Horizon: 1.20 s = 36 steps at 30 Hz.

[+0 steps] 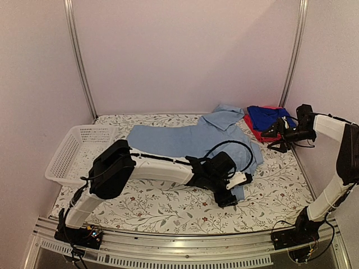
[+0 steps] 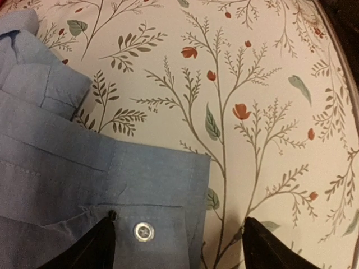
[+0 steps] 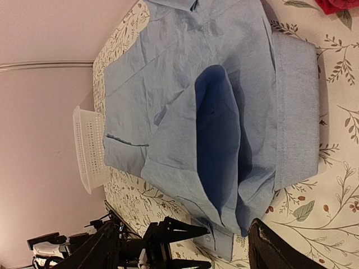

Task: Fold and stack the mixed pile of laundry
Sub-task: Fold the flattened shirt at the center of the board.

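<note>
A large light-blue collared shirt (image 1: pixel 185 140) lies spread over the middle of the table. Its sleeve cuff (image 2: pixel 151 190), with a metal snap (image 2: pixel 143 231), lies flat on the floral cover between the wide-apart fingers of my left gripper (image 2: pixel 179 249), which is open; the left finger (image 2: pixel 92 246) rests over the cuff. In the top view that gripper (image 1: pixel 227 196) sits at the shirt's near right corner. A royal-blue shirt (image 1: pixel 266 116) lies on a red-pink garment (image 1: pixel 252 130) at the back right. My right gripper (image 1: pixel 277 135) hovers beside them, open and empty (image 3: pixel 185 255).
A white perforated basket (image 1: pixel 78 148) stands at the left edge of the table. The floral table cover (image 1: pixel 168 204) runs to the metal rail at the front. Frame posts stand at the back corners, and a black cable loops above the left wrist (image 1: pixel 230 148).
</note>
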{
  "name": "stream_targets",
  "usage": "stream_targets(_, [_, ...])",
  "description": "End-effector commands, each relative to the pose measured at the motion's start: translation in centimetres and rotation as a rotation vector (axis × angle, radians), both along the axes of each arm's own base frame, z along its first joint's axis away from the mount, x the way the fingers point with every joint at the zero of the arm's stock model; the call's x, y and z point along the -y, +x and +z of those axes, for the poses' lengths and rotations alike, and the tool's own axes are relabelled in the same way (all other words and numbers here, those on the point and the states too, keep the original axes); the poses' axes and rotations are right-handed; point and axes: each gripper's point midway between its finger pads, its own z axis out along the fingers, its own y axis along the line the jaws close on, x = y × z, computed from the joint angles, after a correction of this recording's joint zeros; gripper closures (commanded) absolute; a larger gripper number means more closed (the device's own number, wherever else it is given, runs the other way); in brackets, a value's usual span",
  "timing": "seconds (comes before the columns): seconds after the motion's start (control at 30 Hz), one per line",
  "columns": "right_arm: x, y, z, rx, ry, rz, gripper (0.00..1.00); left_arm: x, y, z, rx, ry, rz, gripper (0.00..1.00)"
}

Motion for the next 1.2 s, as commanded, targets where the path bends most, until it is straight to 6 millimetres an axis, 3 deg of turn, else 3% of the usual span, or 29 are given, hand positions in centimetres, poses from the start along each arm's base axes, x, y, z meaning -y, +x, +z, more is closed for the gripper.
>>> stream_targets(0.0, [-0.1,-0.2,0.4,0.025,0.009,0.011,0.22,-0.4,1.4,-3.0,0.043,0.055,0.039,0.23])
stream_targets(0.07, [-0.1,-0.2,0.3,0.023,0.008,0.012,0.22,-1.0,1.7,-4.7,0.051,0.093,0.053,0.26])
stream_targets(0.17, [-0.1,-0.3,0.3,0.022,0.004,0.012,0.22,-2.5,1.3,-7.3,0.028,0.158,0.061,0.4])
stream_targets(0.27, [0.0,-0.2,0.3,0.024,-0.002,0.011,0.22,-4.2,1.0,-9.3,0.015,0.229,0.061,0.67])
stream_targets(0.37, [0.0,-0.2,0.1,0.021,-0.007,0.011,0.22,-4.8,1.0,-8.6,0.035,0.241,0.048,0.98])
stream_targets(0.47, [0.1,-0.2,0.0,0.029,-0.019,0.017,0.23,-3.0,1.3,-4.0,0.06,0.15,0.035,1.0])
stream_targets(0.53, [0.1,-0.2,-0.1,0.037,-0.026,0.022,0.23,-1.3,1.6,1.2,0.07,0.045,0.028,1.0])
stream_targets(0.67, [-0.1,0.0,0.1,0.069,-0.009,0.032,0.23,0.6,3.9,14.2,0.065,-0.218,0.082,1.0])
stream_targets(0.77, [-0.4,-0.1,0.1,0.085,0.011,0.036,0.23,0.1,6.7,20.4,0.049,-0.349,0.163,1.0])
stream_targets(0.9, [-0.5,-0.4,-0.4,0.097,0.017,0.043,0.23,-2.2,12.7,25.2,0.015,-0.47,0.337,1.0])
stream_targets(0.97, [-0.7,-0.5,-0.3,0.118,0.021,0.047,0.23,-3.8,16.0,26.3,-0.002,-0.526,0.44,1.0])
stream_targets(1.07, [-1.0,-0.9,-0.7,0.126,0.013,0.061,0.23,-6.0,20.1,27.2,-0.043,-0.599,0.545,1.0])
stream_targets(1.17, [-2.1,-1.2,-1.2,0.142,-0.021,0.105,0.23,-7.2,22.7,26.7,-0.09,-0.645,0.598,1.0])
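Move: The near sleeve's cuff lies just in front of the left hand's open fingers, about 3 cm ahead and 2 cm below. At the same low level, the shirt body is centred some 28 cm ahead and 24 cm to that hand's left, the collar about 28 cm ahead and 13 cm right, and the far sleeve roughly 52 cm straight ahead. From the right hand the cuff is about 14 cm back, 13 cm left and 15 cm below. Pinches the near sleeve's cuff between the left fingers, easing about 3 cm forward and a touch down while they shut. Still gripping, the left hand then pulls the cuff fast up off the board, some 30 cm, and carries it about 17 cm forward and a little left towards the far sleeve, its fingers swinging from slanting down to nearly level. ##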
